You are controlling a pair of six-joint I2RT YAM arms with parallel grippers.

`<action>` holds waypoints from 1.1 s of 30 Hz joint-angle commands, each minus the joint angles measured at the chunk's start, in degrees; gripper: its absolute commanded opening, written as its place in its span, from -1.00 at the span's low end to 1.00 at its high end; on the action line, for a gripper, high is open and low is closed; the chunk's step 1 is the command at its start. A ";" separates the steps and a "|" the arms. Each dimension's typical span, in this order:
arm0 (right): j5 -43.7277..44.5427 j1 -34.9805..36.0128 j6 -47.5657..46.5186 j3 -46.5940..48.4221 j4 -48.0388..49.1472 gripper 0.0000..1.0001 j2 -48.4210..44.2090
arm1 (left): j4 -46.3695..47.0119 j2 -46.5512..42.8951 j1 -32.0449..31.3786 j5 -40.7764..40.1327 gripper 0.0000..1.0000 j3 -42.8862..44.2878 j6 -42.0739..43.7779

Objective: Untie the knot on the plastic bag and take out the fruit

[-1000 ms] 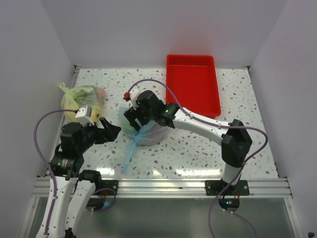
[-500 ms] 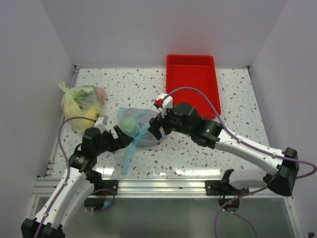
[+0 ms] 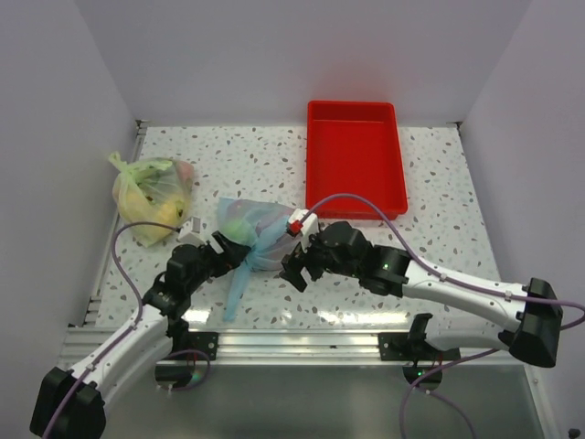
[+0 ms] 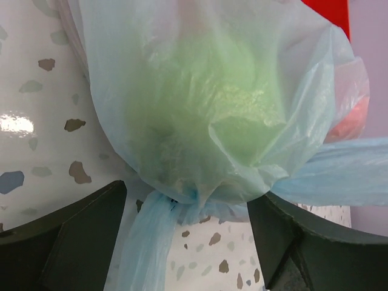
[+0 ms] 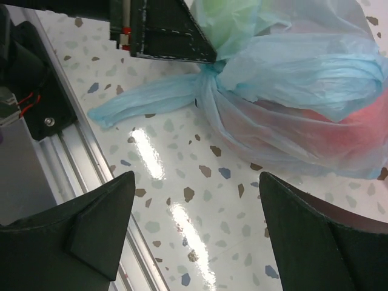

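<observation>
The light blue plastic bag lies mid-table, its knot on the near side and the handle tail trailing toward the near edge. My left gripper is open right at the knot. In the left wrist view the knot sits between the open fingers, and a green fruit shows through the plastic. My right gripper is open and empty just right of the bag. In the right wrist view the bag, the knot and reddish fruit lie ahead of its gripper.
A yellow-green bag with yellow fruit lies at the left. A red tray stands at the back right. The aluminium rail runs along the near edge, close to the right gripper in the right wrist view.
My right gripper has come off the top of the bag and moved to its near right side. My left gripper has come down to the knot.
</observation>
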 commanded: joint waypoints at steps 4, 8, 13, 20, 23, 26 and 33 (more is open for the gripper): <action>1.54 3.69 -1.31 0.09 3.67 0.73 -0.70 | 14.70 2.29 -0.95 -3.98 0.47 -1.41 -1.30; 2.78 5.98 -2.37 1.06 4.98 0.73 1.50 | 17.16 4.57 -2.26 -2.83 -0.20 -0.62 -1.21; 6.28 8.71 -4.47 3.08 6.39 0.73 7.55 | 13.49 3.17 -4.81 -3.18 -0.95 3.06 -1.65; 15.34 9.15 -6.59 3.79 10.87 0.39 12.83 | -2.68 -0.52 -6.57 -5.38 -1.00 14.39 -3.14; 17.01 9.15 -8.96 4.05 14.29 0.25 13.45 | -7.43 -0.17 -7.01 -4.86 -1.00 17.74 -3.67; 18.68 9.15 -9.57 5.45 16.40 0.19 13.72 | -8.58 0.09 -7.45 -4.15 -1.00 19.06 -4.20; 18.87 9.06 -11.68 7.57 14.48 0.16 10.65 | -12.10 -0.26 -7.89 -4.15 -1.00 18.28 -4.02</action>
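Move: The knot of the blue plastic bag lies just off the open left fingertips, about 2 cm ahead, 2 cm to the right and 1 cm lower; the bag's green fruit is about 6 cm ahead of that hand, level sideways and about level in height. From the right hand the knot is some 10 cm left, 4 cm ahead and about 9 cm lower. The near handle tail lies roughly 4 cm back from the right hand, 12 cm left and 12 cm below. The left hand noses forward about 1 cm and slides right as its fingers shut, pinching the bag's neck beside the knot, then lifts it to finish some 9 cm higher and 3 cm farther right, keeping the pinch. The right hand comes left towards the knot by about 5 cm in a scoop, first drawing back and dipping, then going forward and up again while it rolls some 15 degrees and partly closes its fingers around the near side of the knot, where contact can't be made out. ##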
